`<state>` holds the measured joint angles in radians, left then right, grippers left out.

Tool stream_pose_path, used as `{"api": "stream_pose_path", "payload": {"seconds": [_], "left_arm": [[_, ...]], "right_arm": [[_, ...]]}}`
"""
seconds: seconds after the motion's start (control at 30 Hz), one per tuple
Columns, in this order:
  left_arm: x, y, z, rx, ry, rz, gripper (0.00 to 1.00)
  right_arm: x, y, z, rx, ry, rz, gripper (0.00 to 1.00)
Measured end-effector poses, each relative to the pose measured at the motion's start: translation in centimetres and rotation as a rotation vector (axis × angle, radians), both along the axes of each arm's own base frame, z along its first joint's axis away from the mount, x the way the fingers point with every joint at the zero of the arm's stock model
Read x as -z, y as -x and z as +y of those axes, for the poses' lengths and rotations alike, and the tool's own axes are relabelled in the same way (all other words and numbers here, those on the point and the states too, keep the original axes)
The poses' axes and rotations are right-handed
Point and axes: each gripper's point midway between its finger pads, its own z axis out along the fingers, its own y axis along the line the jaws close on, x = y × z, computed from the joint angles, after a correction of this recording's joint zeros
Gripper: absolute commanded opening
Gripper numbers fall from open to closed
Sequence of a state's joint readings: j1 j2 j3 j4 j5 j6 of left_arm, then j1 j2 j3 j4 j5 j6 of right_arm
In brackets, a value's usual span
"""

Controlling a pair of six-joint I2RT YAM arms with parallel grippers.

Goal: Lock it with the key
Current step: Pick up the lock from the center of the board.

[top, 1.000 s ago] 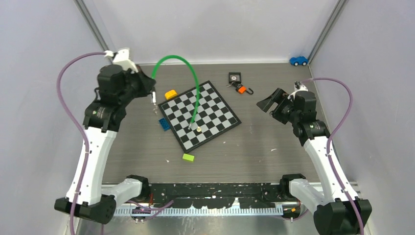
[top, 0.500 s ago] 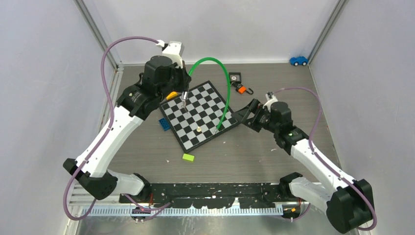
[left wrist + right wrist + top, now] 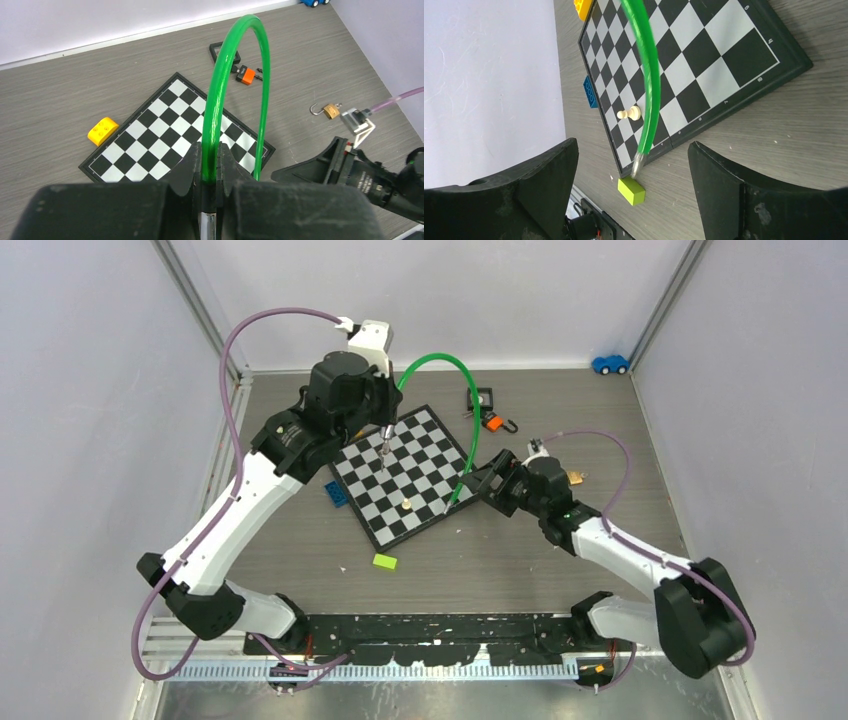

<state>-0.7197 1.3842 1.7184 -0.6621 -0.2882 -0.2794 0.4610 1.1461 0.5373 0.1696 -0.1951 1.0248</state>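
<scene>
A small brass padlock [image 3: 575,478] [image 3: 330,110] with its shackle swung open lies on the table right of my right gripper. I cannot make out a key. A small orange-and-black piece with a hook [image 3: 492,422] [image 3: 245,75] lies beside a black square frame [image 3: 481,397]. My left gripper [image 3: 385,438] [image 3: 212,165] hangs over the chessboard's far part, shut on one end of a green cable [image 3: 465,410] [image 3: 215,110]. The cable arches over to the board's right edge. My right gripper [image 3: 490,482] [image 3: 633,147] is open, low beside the cable's free metal tip [image 3: 638,164].
The chessboard [image 3: 445,455] [image 3: 724,45] carries a white pawn [image 3: 406,503] [image 3: 629,114]. Around it lie a yellow brick [image 3: 103,131], a blue brick [image 3: 336,494] [image 3: 590,92] and a lime block [image 3: 384,561] [image 3: 631,191]. A blue toy car [image 3: 610,364] sits in the far right corner.
My left arm has swung right over the chessboard with the cable. The cable's free end slid to the board's right edge. My right arm has moved left and down toward it, uncovering the padlock.
</scene>
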Motion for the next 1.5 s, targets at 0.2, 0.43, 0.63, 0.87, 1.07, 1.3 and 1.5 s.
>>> {"api": "stream_pose_path", "payload": {"seconds": [0.2, 0.43, 0.63, 0.87, 1.07, 1.3, 1.5], "left_arm": [[-0.7, 0.2, -0.5, 0.010, 0.010, -0.014, 0.00], [-1.1, 0.4, -0.8, 0.019, 0.012, -0.023, 0.00], [-1.1, 0.3, -0.7, 0.012, 0.007, -0.026, 0.00], [-1.2, 0.2, -0.6, 0.012, 0.001, -0.032, 0.00], [-1.2, 0.2, -0.6, 0.014, -0.004, -0.034, 0.00], [-1.2, 0.2, -0.6, 0.015, -0.004, -0.035, 0.00], [-0.7, 0.0, -0.6, 0.006, -0.008, -0.035, 0.00]], "right_arm": [[2.3, -1.3, 1.2, 0.012, -0.002, 0.020, 0.77], [4.1, -2.5, 1.9, 0.024, -0.015, 0.031, 0.68], [4.1, -3.1, 3.0, 0.013, -0.062, 0.014, 0.62], [4.7, -3.5, 3.5, 0.012, -0.077, 0.012, 0.51], [5.5, -3.8, 3.7, 0.012, -0.078, 0.024, 0.45], [4.8, -4.1, 4.2, 0.002, -0.106, 0.001, 0.24], [3.9, -4.1, 4.8, -0.023, -0.131, -0.025, 0.00]]}}
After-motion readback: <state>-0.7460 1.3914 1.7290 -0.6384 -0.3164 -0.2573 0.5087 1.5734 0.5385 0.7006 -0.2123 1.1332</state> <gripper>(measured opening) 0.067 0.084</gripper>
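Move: The free end of the green lock hangs just in front of the right hand's open fingers, about 3 cm ahead, 4 cm left and 4 cm lower. From that hand the chessboard's middle lies some 6 cm ahead, 13 cm left and 13 cm below. The pawn is level with the hand, 13 cm left, and the lime block 10 cm back and 17 cm left. From the left hand, the free end is about 9 cm right, 1 cm back and 29 cm below. Leftward, forward and down, about 4 to 5 cm each way, the right hand eases in around the hanging free end of the lock, lifting 1 to 2 cm at the last. Its wide-open fingers narrow gradually, then shut quickly and pinch the green cable just above its tip. The left hand keeps its grip on the lock's other end, high over the board, after a 1 cm rise. ##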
